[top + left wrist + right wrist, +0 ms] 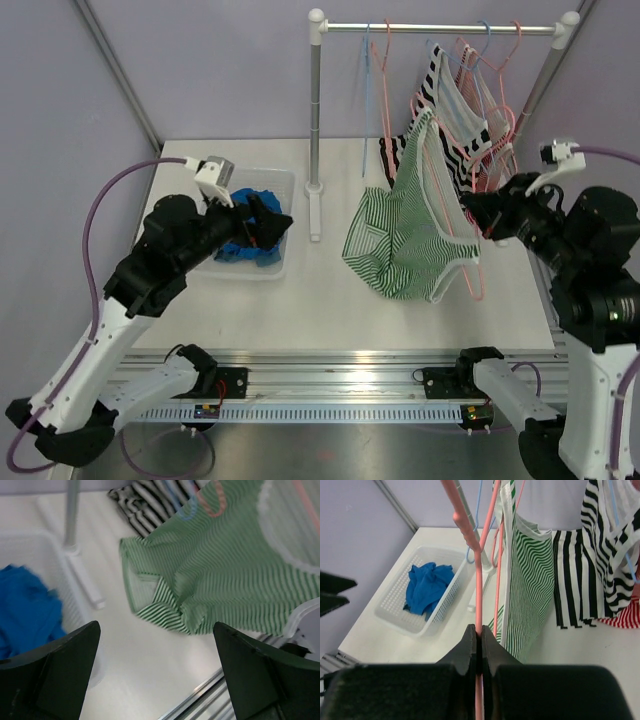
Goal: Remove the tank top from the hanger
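The green-and-white striped tank top (410,235) hangs off a pink hanger (478,280), and its lower end lies bunched on the white table. My right gripper (478,215) is at the top's right side. In the right wrist view the right gripper (480,632) is shut on the hanger's thin pink bar (479,580), with the tank top (525,590) just right of it. My left gripper (275,225) hovers at the basket's right edge. In the left wrist view it (155,626) stands open and holds nothing, with the tank top (230,575) beyond it.
A white basket (290,190) at the left holds a blue garment (250,200). The rack's upright pole (316,110) stands mid-table. Its rail carries other hangers with a black-and-white striped top (440,100) and a red striped one (480,170).
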{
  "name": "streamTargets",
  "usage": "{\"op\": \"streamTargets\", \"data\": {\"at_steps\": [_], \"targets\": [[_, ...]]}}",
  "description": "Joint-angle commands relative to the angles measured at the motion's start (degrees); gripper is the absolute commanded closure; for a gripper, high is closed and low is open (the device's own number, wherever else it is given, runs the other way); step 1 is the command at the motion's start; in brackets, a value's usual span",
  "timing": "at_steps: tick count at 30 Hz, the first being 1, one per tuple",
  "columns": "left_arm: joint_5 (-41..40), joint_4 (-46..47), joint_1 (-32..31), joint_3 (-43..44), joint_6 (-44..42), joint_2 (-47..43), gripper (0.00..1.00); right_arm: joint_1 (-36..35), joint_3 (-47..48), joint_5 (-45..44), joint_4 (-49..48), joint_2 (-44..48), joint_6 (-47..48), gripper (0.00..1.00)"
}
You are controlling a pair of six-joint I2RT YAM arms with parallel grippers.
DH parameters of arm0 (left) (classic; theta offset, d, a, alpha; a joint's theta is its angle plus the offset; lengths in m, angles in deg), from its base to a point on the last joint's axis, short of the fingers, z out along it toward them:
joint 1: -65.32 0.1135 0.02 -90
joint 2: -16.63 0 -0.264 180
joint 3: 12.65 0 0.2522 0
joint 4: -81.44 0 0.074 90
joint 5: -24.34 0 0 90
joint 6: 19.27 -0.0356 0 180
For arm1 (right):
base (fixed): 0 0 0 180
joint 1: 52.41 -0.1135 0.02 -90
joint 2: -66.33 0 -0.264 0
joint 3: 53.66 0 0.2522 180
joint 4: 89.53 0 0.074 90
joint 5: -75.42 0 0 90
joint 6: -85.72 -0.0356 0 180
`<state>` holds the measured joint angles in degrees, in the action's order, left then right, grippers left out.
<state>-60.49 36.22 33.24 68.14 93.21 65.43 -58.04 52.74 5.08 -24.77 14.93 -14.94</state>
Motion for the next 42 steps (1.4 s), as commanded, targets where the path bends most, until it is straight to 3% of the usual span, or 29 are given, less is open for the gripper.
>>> {"op": "streamTargets", "data": {"at_steps": [1,8,12,14,21,22,26,28,31,32,33,35,42], "targets": [[-4.3,10.4,-9.0,7.8,-0.8,6.6,0.01,-0.1,-1.4,2.8,4.7,4.5,-0.9,1.00],[-5.0,23.9,-25.8,17.0,-13.7,19.0,0.01,-1.6,-3.7,8.3,9.3,11.3,-1.3,1.00],[-1.7,26.3,-26.8,21.3,-16.7,26.2,0.01,-4.0,-4.5,9.5,9.6,13.3,-2.2,1.00],[-3.8,27.4,-27.1,21.7,-17.9,29.1,0.01,-4.8,-4.2,9.1,10.0,13.5,-2.3,1.00],[-12.4,28.5,-27.1,21.6,-21.6,33.1,0.24,-6.2,-5.0,10.0,9.5,14.0,-2.4,1.00],[-12.7,28.6,-27.1,21.6,-21.9,33.4,0.32,-6.2,-5.2,10.4,9.3,14.0,-2.4,1.00],[-15.4,29.0,-27.1,21.7,-22.1,34.8,0.39,-6.3,-5.1,13.6,8.2,14.0,-2.6,1.00],[-16.6,29.3,-27.1,21.7,-23.5,35.1,0.57,-6.3,-5.1,13.4,8.3,13.8,-2.4,1.00],[-18.3,29.4,-27.0,21.7,-23.8,35.3,0.68,-6.6,-5.5,14.1,7.9,13.8,-2.4,1.00],[-19.4,29.3,-27.0,21.7,-24.1,35.4,0.83,-6.8,-5.5,14.1,7.9,13.9,-2.4,1.00],[-20.5,28.8,-27.0,21.8,-24.1,35.3,0.91,-7.2,-5.4,13.7,8.3,14.0,-1.7,1.00],[-23.9,27.7,-26.9,22.1,-23.8,34.8,0.99,-8.1,-5.5,11.0,9.1,14.0,-0.9,1.00],[-34.7,23.7,-24.3,20.1,-18.1,31.1,1.00,-15.5,-8.8,9.0,12.2,14.8,3.7,1.00]]}}
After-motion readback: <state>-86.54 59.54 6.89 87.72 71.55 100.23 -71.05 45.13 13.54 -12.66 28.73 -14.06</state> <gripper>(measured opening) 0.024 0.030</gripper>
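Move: The left strap of the green-striped tank top hangs about 22 cm ahead of the open left gripper, 29 cm to its right and 7 cm higher. From the left gripper, the empty hangers are roughly 30 cm ahead and 21 cm right, near its height; the black-striped top is some 29 cm ahead, 34 cm right and 5 cm lower. From the right gripper, still holding the pink hanger, the strap is about 19 cm ahead, 9 cm left, near level. Sweep the left gripper about 20 cm right towards the green-striped top, rising, then dip and reach forward to pinch its left strap at the hanger's end; once shut, ease slightly forward and left. Meanwhile keep the right gripper shut on the hanger, draw it back about 11 cm, a little down and left, and turn it some 20 degrees counter-clockwise to present that strap. ##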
